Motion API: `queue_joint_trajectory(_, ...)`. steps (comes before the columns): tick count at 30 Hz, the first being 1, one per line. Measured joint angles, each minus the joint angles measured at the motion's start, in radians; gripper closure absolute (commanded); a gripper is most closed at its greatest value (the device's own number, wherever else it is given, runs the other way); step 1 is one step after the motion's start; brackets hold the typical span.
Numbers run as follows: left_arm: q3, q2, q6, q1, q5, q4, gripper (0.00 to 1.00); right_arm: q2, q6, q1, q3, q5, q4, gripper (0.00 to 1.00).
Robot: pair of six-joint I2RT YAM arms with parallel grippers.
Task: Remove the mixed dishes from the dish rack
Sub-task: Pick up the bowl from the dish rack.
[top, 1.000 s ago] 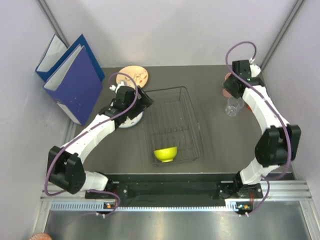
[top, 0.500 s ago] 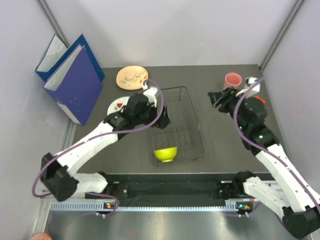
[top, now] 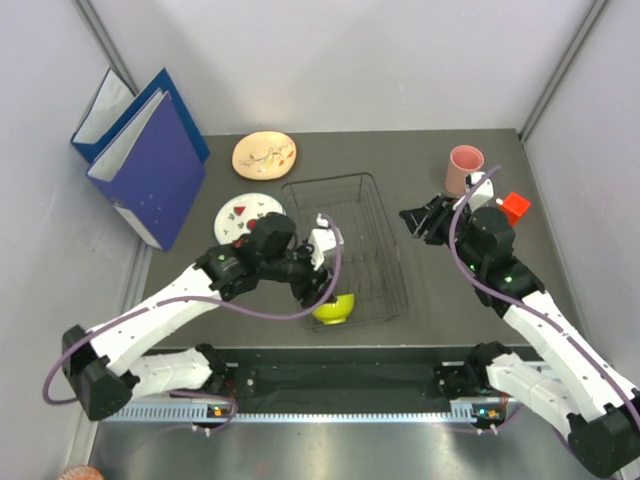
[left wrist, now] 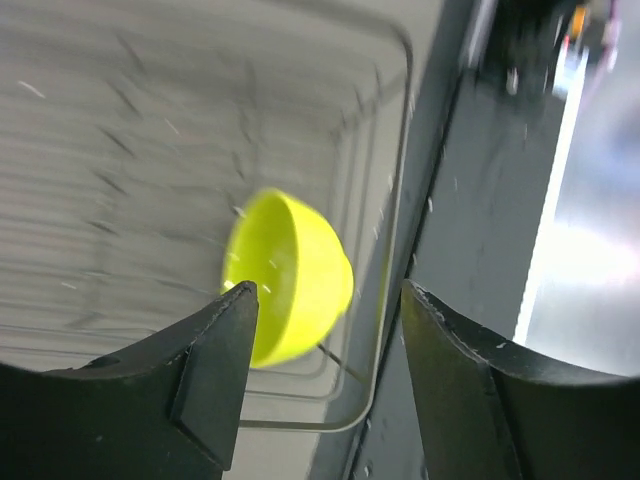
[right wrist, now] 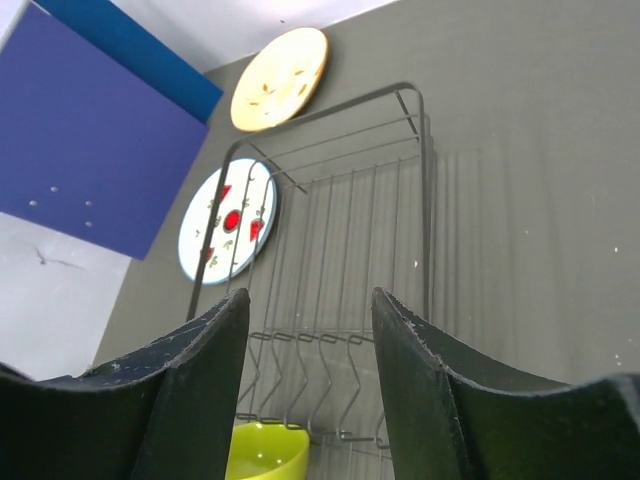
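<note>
The black wire dish rack (top: 347,215) stands mid-table, and a lime-yellow bowl (top: 336,309) sits at its near end. My left gripper (top: 322,287) hovers over that bowl, open. In the left wrist view the bowl (left wrist: 292,276) shows blurred just beyond the fingertips (left wrist: 236,318), untouched, by the rack's corner wire (left wrist: 383,330). My right gripper (top: 414,224) hangs open and empty at the rack's right side, facing the rack (right wrist: 350,240). A tan plate (top: 265,155), a white fruit-print plate (top: 243,213) and a pink cup (top: 464,168) rest on the table outside the rack.
A blue ring binder (top: 145,155) stands against the left wall. A small red cube (top: 513,207) lies at the far right near the pink cup. The right wrist view also shows the tan plate (right wrist: 281,78), the white plate (right wrist: 229,222) and the bowl (right wrist: 265,452).
My left arm swung from the white plate across to the rack's near end, over the bowl, its jaws narrowing. My right arm drew back from the far right corner toward the rack.
</note>
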Motion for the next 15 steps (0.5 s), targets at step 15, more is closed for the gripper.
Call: queue_joint_trajectory(15,-0.018,0.199,0.08,-0.066,-0.065,-0.049,0.3,-0.07,0.002,0.006,-0.047,-0.009,0.026,0.48)
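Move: The yellow bowl sits tilted in the near end of the dish rack, about 5 cm to the left hand's right, roughly 1 cm ahead and 11 cm below it. The rack's middle is some 14 cm farther out than the bowl and 3 cm farther right; the flower-patterned plate lies about 23 cm ahead and 17 cm left of the left hand. From the right hand, the bowl is about 13 cm back, 20 cm left and 17 cm below. Towards the bowl, from above and its left, the left hand sinks about 7.5 cm, drifting back by nearly 2 cm at first and then returning forward. Its rightward-pointing fingers tip some 15 degrees farther down and stay well open, with the bowl ahead of them and no touch to be seen. ##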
